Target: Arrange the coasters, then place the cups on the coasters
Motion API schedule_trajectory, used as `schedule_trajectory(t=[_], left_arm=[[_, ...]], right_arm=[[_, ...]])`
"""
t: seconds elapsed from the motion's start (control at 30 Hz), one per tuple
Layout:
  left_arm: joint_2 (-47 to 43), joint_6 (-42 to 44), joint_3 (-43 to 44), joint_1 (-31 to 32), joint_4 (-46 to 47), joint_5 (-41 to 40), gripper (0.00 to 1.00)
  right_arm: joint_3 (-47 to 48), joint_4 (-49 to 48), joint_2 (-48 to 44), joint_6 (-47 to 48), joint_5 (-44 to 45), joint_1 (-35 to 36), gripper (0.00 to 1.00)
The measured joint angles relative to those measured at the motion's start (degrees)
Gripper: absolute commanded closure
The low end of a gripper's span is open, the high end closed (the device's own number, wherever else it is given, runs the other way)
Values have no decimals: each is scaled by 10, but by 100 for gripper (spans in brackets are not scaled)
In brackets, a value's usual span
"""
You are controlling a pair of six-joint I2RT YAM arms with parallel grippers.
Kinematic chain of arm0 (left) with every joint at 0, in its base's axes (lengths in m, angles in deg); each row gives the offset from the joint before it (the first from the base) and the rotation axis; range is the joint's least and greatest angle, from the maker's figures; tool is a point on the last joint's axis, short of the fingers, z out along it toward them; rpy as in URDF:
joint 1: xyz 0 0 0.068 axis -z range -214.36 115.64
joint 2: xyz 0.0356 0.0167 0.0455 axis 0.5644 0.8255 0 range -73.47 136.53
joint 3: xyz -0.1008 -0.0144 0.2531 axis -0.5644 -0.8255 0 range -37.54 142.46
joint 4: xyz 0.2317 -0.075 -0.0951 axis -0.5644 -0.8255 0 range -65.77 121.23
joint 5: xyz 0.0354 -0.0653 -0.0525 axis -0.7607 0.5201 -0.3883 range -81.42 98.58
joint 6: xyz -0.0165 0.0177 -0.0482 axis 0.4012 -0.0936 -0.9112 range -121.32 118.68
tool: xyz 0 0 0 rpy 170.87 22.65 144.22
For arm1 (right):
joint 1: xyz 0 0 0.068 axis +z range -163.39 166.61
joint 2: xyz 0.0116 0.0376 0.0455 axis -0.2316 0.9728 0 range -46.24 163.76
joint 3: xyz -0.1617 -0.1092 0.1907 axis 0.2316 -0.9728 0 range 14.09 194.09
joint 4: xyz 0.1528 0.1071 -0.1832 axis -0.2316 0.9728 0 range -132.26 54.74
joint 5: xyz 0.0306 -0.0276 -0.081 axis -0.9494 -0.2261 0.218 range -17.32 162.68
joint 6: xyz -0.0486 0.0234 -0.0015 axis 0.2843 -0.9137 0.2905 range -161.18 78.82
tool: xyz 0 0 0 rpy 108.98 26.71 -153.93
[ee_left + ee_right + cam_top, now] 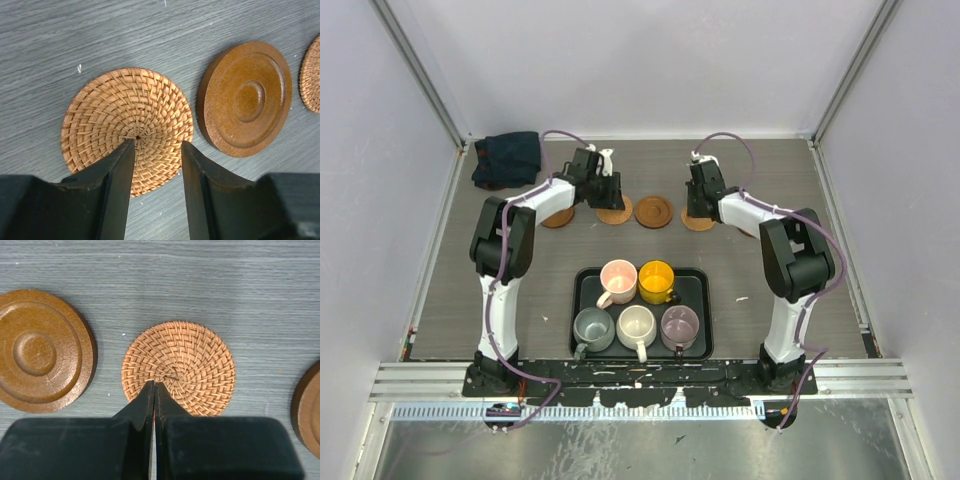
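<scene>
Several round coasters lie in a row across the far table: a woven one (127, 130) under my left gripper (157, 142), a dark wooden one with raised rings (245, 97) to its right, then another woven one (178, 367). My left gripper stands open just above its woven coaster, with nothing between the fingers. My right gripper (155, 385) is shut and empty, its tips over the near edge of the second woven coaster. The pink (618, 278), yellow (657, 280), grey-green (593, 328), cream (637, 325) and mauve (680, 325) cups sit in the black tray (698, 287).
A dark folded cloth (507, 158) lies at the back left corner. One more coaster (558, 217) is partly hidden under my left arm, and a wooden one (307, 415) shows at the right wrist view's edge. Walls close in the table on three sides.
</scene>
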State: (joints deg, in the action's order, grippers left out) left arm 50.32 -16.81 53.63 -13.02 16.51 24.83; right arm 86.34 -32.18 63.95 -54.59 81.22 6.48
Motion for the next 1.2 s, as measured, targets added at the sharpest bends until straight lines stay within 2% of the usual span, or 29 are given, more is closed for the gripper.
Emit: schedule_trajectory(t=[0.37, 0.77, 1.2], left_arm=[[11, 1, 25, 2, -45, -51, 55], [-7, -1, 2, -10, -50, -93, 56], [-18, 1, -14, -20, -53, -96, 56]], right_arm=[[-50, -10, -68, -8, 64, -11, 96], [-120, -10, -103, -19, 81, -87, 97], [-123, -10, -114, -22, 81, -174, 97]])
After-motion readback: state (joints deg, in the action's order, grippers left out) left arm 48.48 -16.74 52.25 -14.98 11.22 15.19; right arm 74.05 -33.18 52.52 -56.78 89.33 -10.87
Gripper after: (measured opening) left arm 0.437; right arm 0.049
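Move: The left gripper hangs just over the left woven coaster, whose middle is about 1 cm ahead, 1 cm left and 2 cm below. The left brown coaster lies some 16 cm to its left and 1 cm back, the middle brown coaster 9 cm right and 1 cm ahead. From the right gripper, the right brown coaster is about 17 cm right, level fore and aft and 3 cm down; the right woven coaster sits 2 cm ahead and 2 cm right. Press the half-open left fingertips down about 1 cm onto the left woven coaster and drag it some 5 cm left towards the left brown coaster, turning the wrist slightly counter-clockwise. Meanwhile lift the shut right fingers clear of the right woven coaster, carry them about 17 cm right and 3 cm back, dipping again on the way, and turn them some 25 degrees clockwise to end over the right brown coaster. ##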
